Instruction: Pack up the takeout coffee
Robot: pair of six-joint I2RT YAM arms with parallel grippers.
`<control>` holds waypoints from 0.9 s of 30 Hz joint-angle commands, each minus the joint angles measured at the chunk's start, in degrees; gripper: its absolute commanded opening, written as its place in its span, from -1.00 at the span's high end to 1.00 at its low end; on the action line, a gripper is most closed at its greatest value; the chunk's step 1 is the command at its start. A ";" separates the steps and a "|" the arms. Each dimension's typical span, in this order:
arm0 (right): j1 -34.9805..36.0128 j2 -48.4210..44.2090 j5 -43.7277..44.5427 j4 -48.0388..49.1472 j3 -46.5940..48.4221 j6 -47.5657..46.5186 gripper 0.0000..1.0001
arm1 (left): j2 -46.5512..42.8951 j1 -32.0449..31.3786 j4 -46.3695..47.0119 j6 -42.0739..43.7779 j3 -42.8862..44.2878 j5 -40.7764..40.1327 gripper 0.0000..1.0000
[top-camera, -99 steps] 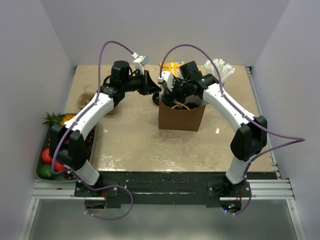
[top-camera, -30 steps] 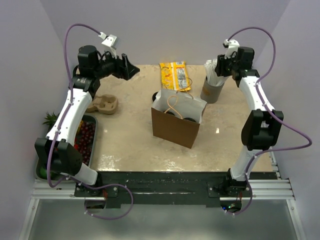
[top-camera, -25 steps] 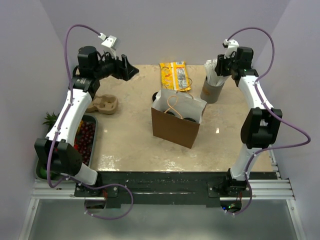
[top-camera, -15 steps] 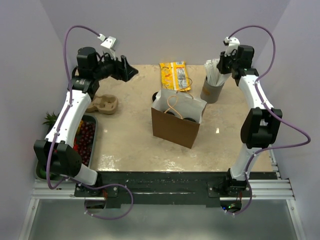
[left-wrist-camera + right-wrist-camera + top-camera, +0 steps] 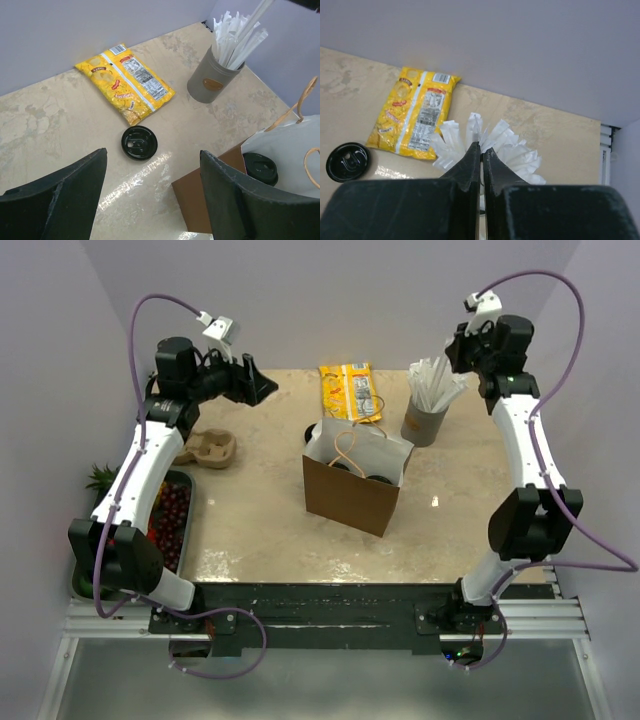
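The brown paper bag (image 5: 352, 502) stands open mid-table. Two black lids (image 5: 340, 466) of the takeout coffee show inside it; the left wrist view shows one lidded cup (image 5: 260, 168) against the bag's white lining. A loose black lid (image 5: 139, 142) lies flat on the table behind the bag. My left gripper (image 5: 152, 151) hangs open and empty, high over the back left (image 5: 262, 388). My right gripper (image 5: 481, 145) is shut on a white straw (image 5: 257, 14), raised above the grey cup of straws (image 5: 424, 422) at the back right.
A yellow snack bag (image 5: 350, 390) lies at the back centre. The moulded cardboard carrier (image 5: 206, 449) sits at the left, and a tray of fruit (image 5: 172, 516) is at the table's left edge. Purple walls close in the back and sides.
My right gripper has shut among the straws and risen up and to the right, away from the grey cup. The left arm has risen toward the back left and its gripper has opened.
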 commanded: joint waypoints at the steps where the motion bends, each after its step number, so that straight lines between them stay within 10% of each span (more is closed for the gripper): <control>1: 0.11 -6.48 -1.26 0.51 3.13 2.06 1.00 | -1.97 0.34 3.23 -1.62 -0.70 2.13 -0.58; 27: 0.11 -20.02 -6.53 -0.28 2.86 1.71 1.00 | 9.28 -13.98 16.67 -2.06 12.40 21.21 -0.50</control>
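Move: The paper bag with the two lidded coffees is where the right hand's straw is bound. It stands some 13 cm back from that hand, 19 cm to its left and 24 cm below. The straw holder is about 4 cm ahead, dead in line, 25 cm down; the yellow packet lies about 17 cm ahead and 19 cm left on the table. From the left hand, the paper bag is roughly 21 cm right, 3 cm back and 26 cm below; the black lid, 14 cm ahead and 12 cm right. Upward and back, the right hand keeps its shut fingers on the wrapped straw and draws it up out of the straw holder, climbing about 15 cm while coming back some 10 and tipping its fingertips up. After a near-still start the left hand swings right about 12 cm, over towards the paper bag, rising and backing a little, turning some 30 degrees clockwise with fingers open. ##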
